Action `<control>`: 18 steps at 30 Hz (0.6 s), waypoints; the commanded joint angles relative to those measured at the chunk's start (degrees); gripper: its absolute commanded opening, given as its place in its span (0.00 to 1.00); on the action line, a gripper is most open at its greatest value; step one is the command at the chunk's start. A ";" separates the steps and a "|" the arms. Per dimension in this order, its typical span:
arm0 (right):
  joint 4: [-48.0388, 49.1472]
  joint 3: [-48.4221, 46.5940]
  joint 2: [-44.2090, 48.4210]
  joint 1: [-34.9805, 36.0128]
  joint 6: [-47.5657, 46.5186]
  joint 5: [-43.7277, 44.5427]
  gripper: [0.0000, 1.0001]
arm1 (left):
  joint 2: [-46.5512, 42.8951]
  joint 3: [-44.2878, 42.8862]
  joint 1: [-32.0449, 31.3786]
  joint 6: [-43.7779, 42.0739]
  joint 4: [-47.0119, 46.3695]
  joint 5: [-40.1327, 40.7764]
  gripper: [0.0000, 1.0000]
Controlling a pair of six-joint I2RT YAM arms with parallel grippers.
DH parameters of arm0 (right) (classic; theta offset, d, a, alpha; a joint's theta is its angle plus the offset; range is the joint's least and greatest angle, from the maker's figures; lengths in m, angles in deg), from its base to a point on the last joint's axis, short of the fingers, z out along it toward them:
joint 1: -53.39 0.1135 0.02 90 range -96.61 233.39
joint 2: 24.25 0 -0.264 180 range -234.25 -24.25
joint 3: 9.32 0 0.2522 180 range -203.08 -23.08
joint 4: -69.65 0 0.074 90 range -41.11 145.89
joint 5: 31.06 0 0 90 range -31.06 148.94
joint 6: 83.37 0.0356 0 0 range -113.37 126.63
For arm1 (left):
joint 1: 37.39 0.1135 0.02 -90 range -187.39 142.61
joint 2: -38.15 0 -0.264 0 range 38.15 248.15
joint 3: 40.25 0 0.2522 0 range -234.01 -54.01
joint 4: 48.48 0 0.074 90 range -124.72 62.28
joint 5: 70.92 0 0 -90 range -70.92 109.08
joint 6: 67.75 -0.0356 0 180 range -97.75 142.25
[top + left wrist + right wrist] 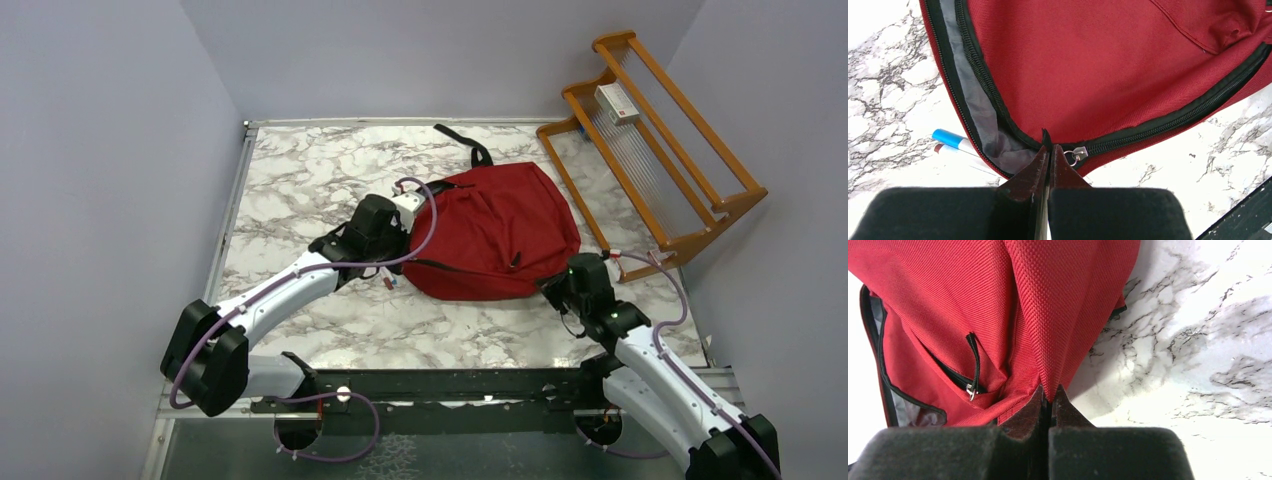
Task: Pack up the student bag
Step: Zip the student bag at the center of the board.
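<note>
The student bag (500,225) is a red backpack lying flat in the middle of the marble table (300,180). Its main zip (1168,120) is closed on the right, while on the left it gapes and shows grey lining (975,107). My left gripper (1048,148) (408,245) is at the bag's left edge, shut on the black zip pull tab beside the metal slider (1079,152). My right gripper (1049,395) (548,285) is at the bag's near right corner, shut on a raised fold of red fabric. The front pocket zip (973,375) lies to its left.
Two pens (950,140) (388,282), one blue-capped and one red-capped, lie on the table just outside the bag's open edge. A wooden rack (660,160) stands at the back right with a small white box (617,103) on it. A black strap (465,143) trails behind the bag.
</note>
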 commanded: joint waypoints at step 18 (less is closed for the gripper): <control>4.52 -12.63 10.76 -0.47 -39.08 -17.51 0.63 | -2.39 1.69 2.17 4.29 -10.14 -6.28 0.00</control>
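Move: The left fingers hold the pull of the main zip; the slider lies 1 to 2 cm to their right, just below, at the bag's near left corner. The open side's middle is about 8 cm ahead, the markers 5 cm left, level, some 10 cm down. The right fingers pinch the bag's near right corner; from them the pocket zip pull is roughly 7 cm left and 5 ahead, the slider about 28 left, 4 ahead. The right fingers let go of the pinched cloth at the bag's near right corner, opening a little over halfway, and the hand climbs about 12 cm clear of the bag, slowly then faster, tipping its fingers up and turning some 15 degrees counter-clockwise. The left hand stays shut on the zip pull, easing up under 2 cm with a slight drift forward and right. ##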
